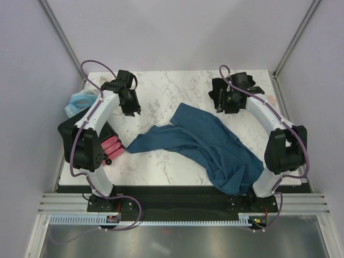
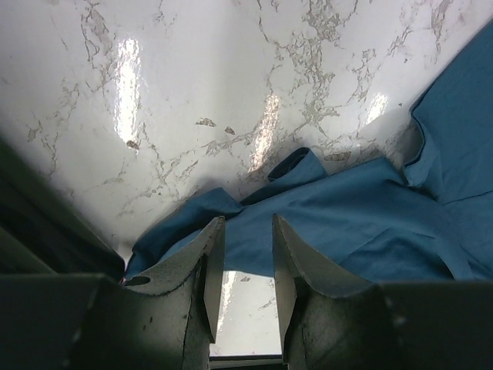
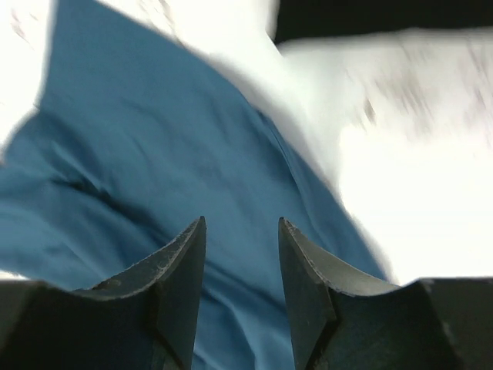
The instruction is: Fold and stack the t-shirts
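Note:
A dark teal-blue t-shirt (image 1: 207,142) lies crumpled and stretched across the middle and right of the marble table, one end reaching left (image 1: 141,144). My left gripper (image 1: 132,109) hovers open at the back left, short of the shirt; in the left wrist view its jaws (image 2: 246,220) have nothing between them, and the teal shirt (image 2: 362,223) lies just beyond the tips. My right gripper (image 1: 220,102) is open above the shirt's far end; the blurred right wrist view shows the gripper (image 3: 241,221) over teal cloth (image 3: 139,154), holding nothing. A black shape (image 1: 67,130) under my left arm is mostly hidden; I cannot tell if it is the black t-shirt.
A pale blue ring-shaped item (image 1: 78,102) sits at the table's left edge. Pink-red pieces (image 1: 113,145) lie beside the left arm's elbow. Frame posts stand at the back corners, and the arm bases line the near edge.

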Motion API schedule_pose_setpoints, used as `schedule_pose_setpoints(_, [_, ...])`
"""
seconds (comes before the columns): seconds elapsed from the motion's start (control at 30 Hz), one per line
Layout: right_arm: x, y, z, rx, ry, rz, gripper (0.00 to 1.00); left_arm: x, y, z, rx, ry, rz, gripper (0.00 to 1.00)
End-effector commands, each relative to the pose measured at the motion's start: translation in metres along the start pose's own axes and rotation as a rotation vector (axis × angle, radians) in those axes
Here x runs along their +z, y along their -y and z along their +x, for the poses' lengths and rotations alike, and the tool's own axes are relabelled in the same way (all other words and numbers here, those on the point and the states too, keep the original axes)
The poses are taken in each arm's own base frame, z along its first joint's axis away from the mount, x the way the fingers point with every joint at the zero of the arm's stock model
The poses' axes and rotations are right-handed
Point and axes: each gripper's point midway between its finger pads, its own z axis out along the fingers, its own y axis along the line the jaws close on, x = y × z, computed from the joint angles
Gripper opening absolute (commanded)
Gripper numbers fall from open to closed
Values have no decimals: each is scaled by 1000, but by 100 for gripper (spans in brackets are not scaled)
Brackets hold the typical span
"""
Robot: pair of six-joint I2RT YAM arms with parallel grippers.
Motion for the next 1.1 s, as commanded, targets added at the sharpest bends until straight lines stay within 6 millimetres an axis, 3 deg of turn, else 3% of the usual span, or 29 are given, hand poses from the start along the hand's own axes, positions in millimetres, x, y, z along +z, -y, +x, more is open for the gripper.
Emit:
schedule_pose_setpoints(0.0, [26,-54,-64,-118,130,-156,50,-17,6,-15,24,78,34,38])
schedule_pose_setpoints(0.03, [27,-71,-76,-140,148,-200,53,-17,7,-14,30,76,37,38])
schedule_pose_setpoints(0.07, [51,-74,-70,-147,101,-209,53,-18,7,-15,31,80,36,38])
schedule_pose_setpoints(0.13, [60,-98,-83,-174,111,-266,53,-18,5,-15,31,82,30,38])
schedule_pose_setpoints(0.17, [81,-104,-73,-175,60,-287,53,-18,4,-14,32,80,27,38])
schedule_pose_setpoints(0.23, [89,-130,-75,-206,60,-333,53,-18,4,-12,31,77,26,38])
schedule_pose_setpoints(0.27, [107,-133,-66,-213,29,-335,53,-17,3,-11,29,75,23,38])
schedule_pose_setpoints(0.33, [116,-152,-63,-251,30,-356,53,-17,2,-10,28,68,22,38])
schedule_pose_setpoints(0.37, [133,-153,-54,-258,3,-349,53,-16,2,-9,28,65,22,38])
schedule_pose_setpoints(0.47, [156,-166,-46,-269,-17,-371,53,-14,2,-6,30,54,21,38])
schedule_pose_setpoints(0.77, [180,-182,-66,-297,63,-357,53,-9,-2,0,40,26,8,38])
schedule_pose_setpoints(0.93, [169,-196,-78,-309,113,-378,52,-8,-1,-3,48,22,2,37])
schedule_pose_setpoints(1.07, [178,-183,-80,-321,120,-283,52,-5,2,-7,54,21,4,38])
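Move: The blue t-shirt's far corner, where the right hand is going, lies about 16 cm ahead of that hand and 21 cm to its left, some 13 cm below. The shirt's middle is roughly 7 cm back and 15 cm left; the folded black shirt sits about 22 cm ahead and 8 cm right, both also well below. From the left hand the far corner is some 16 cm ahead and 26 cm right. Towards the blue shirt's far corner the empty right hand sweeps quickly, about 20 cm left and 15 cm forward. It sets off forward and left at nearly level height, then goes left while dipping some 10 cm, and finally eases up and forward a few centimetres. The wrist turns about 25 degrees counter-clockwise; the fingers stay half open. ##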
